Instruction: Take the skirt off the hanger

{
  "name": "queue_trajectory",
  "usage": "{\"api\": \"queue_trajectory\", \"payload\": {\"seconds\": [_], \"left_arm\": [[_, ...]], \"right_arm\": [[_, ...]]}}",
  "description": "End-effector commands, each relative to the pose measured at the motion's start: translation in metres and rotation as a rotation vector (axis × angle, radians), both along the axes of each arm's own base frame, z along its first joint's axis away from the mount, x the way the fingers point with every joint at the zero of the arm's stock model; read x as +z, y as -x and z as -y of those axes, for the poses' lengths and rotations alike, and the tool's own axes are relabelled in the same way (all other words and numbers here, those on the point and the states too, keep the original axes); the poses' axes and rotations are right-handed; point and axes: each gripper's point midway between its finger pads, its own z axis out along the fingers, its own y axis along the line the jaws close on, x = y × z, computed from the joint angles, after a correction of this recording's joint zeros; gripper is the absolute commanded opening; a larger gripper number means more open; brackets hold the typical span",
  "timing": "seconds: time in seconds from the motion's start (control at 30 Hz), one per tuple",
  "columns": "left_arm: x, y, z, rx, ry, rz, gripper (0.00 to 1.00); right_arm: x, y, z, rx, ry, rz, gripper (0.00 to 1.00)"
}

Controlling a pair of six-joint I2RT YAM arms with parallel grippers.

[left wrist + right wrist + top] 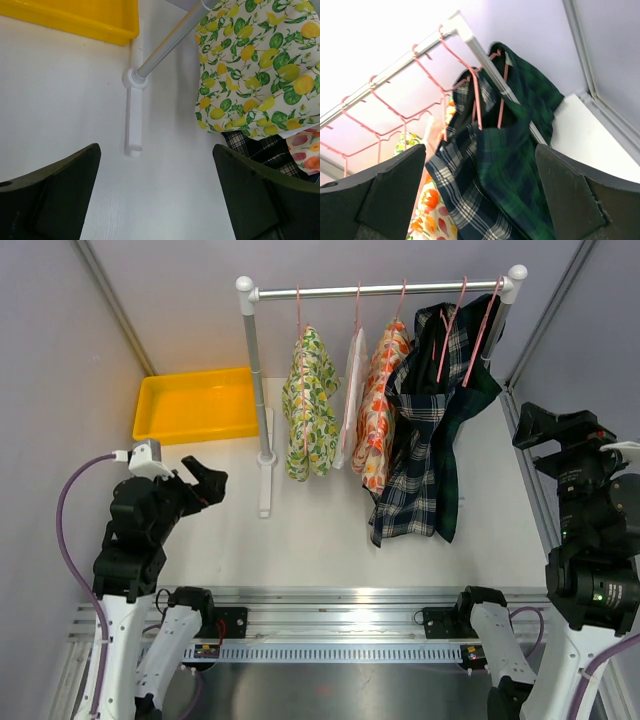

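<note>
Several garments hang on pink hangers point(450, 325) from a white rail point(380, 288). From the left they are a lemon-print one point(308, 405), a white one, an orange floral one point(378, 410), a navy-and-white plaid one point(415, 475) and a dark green plaid one point(462, 400). The two plaid ones fill the right wrist view, navy point(465, 200) and green point(525, 170), on pink hangers point(476, 100). My right gripper point(535, 430) point(480, 200) is open and empty, right of the rack. My left gripper point(205, 480) point(156, 200) is open and empty over the table, left of the rack's post.
A yellow tray point(195, 405) point(75, 17) sits at the back left. The rack's left post point(258, 390) stands on a white foot point(134, 115). Its right post point(505, 315) is behind the green plaid. Grey walls close in both sides.
</note>
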Motion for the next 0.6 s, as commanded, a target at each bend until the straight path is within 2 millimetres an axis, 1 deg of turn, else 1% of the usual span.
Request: {"api": "queue_trajectory", "payload": {"seconds": [0.0,0.03,0.1,0.13,0.17,0.2,0.23,0.27,0.3,0.33,0.37,0.4,0.43,0.47,0.5,0.53,0.57], "left_arm": [[0.05,-0.013,0.006,-0.07,-0.078,0.148,0.99],[0.059,-0.016,0.007,-0.078,-0.096,0.165,0.99],[0.081,-0.022,0.008,-0.075,-0.121,0.188,0.99],[0.103,-0.033,0.011,-0.073,-0.134,0.204,0.99],[0.118,-0.037,0.013,-0.061,-0.164,0.224,0.99],[0.126,-0.044,0.017,-0.055,-0.182,0.216,0.99],[0.153,-0.055,0.023,-0.052,-0.2,0.245,0.99],[0.162,-0.061,0.037,-0.061,-0.222,0.248,0.99],[0.169,-0.064,0.045,-0.07,-0.238,0.239,0.99],[0.185,-0.067,0.053,-0.08,-0.248,0.259,0.99],[0.206,-0.076,0.075,-0.097,-0.255,0.281,0.99],[0.217,-0.075,0.084,-0.11,-0.261,0.293,0.99],[0.223,-0.079,0.096,-0.127,-0.281,0.3,0.99],[0.241,-0.081,0.116,-0.156,-0.272,0.33,0.99],[0.242,-0.083,0.128,-0.176,-0.282,0.327,0.99],[0.244,-0.083,0.136,-0.191,-0.29,0.331,0.99],[0.245,-0.081,0.148,-0.212,-0.287,0.335,0.99]], "right_arm": [[0.031,-0.012,-0.013,0.09,0.132,0.043,0.99],[0.028,-0.027,-0.013,0.104,0.131,0.015,0.99],[0.031,-0.039,-0.017,0.132,0.12,0.009,1.0],[0.026,-0.048,-0.017,0.143,0.111,-0.011,0.99],[0.018,-0.062,-0.015,0.147,0.098,-0.047,1.0],[0.011,-0.069,-0.015,0.149,0.069,-0.077,0.99],[0.002,-0.081,-0.014,0.155,0.058,-0.113,1.0],[-0.004,-0.085,-0.014,0.161,0.053,-0.129,0.99],[-0.007,-0.089,-0.014,0.16,0.046,-0.139,0.99],[-0.011,-0.095,-0.012,0.157,0.041,-0.152,0.99],[-0.015,-0.098,-0.012,0.156,0.042,-0.162,1.0],[-0.015,-0.101,-0.01,0.153,0.049,-0.158,1.0],[-0.018,-0.106,-0.009,0.15,0.052,-0.166,1.0],[-0.017,-0.11,-0.009,0.151,0.054,-0.165,0.99],[-0.016,-0.115,-0.01,0.163,0.06,-0.159,0.99],[-0.02,-0.126,-0.008,0.165,0.055,-0.178,0.99],[-0.015,-0.131,-0.009,0.17,0.051,-0.168,1.0]]}}
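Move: The green plaid skirt hangs at the right end of the rack, about 22 cm ahead of the right hand, 9 cm to its left and 15 cm lower; the rail's right end is some 28 cm ahead and 4 cm higher, about 1 cm left, and the orange floral garment 22 cm ahead, 20 cm left, 15 cm below. From the left hand the skirt lies roughly 20 cm ahead, 48 cm right, 4 cm up; the lemon garment 20 cm ahead, 22 cm right, 5 cm up. Towards the hanging skirt the right hand reaches forward about 12 cm, first lifting slightly and then sinking to end a bit lower, its fingers tipping down. Meanwhile the left hand sweeps up, then also right and somewhat forward, nearly 30 cm in all, towards the rack's hangers, tilting up and turning right. Both grippers stay wide open, touching nothing. ##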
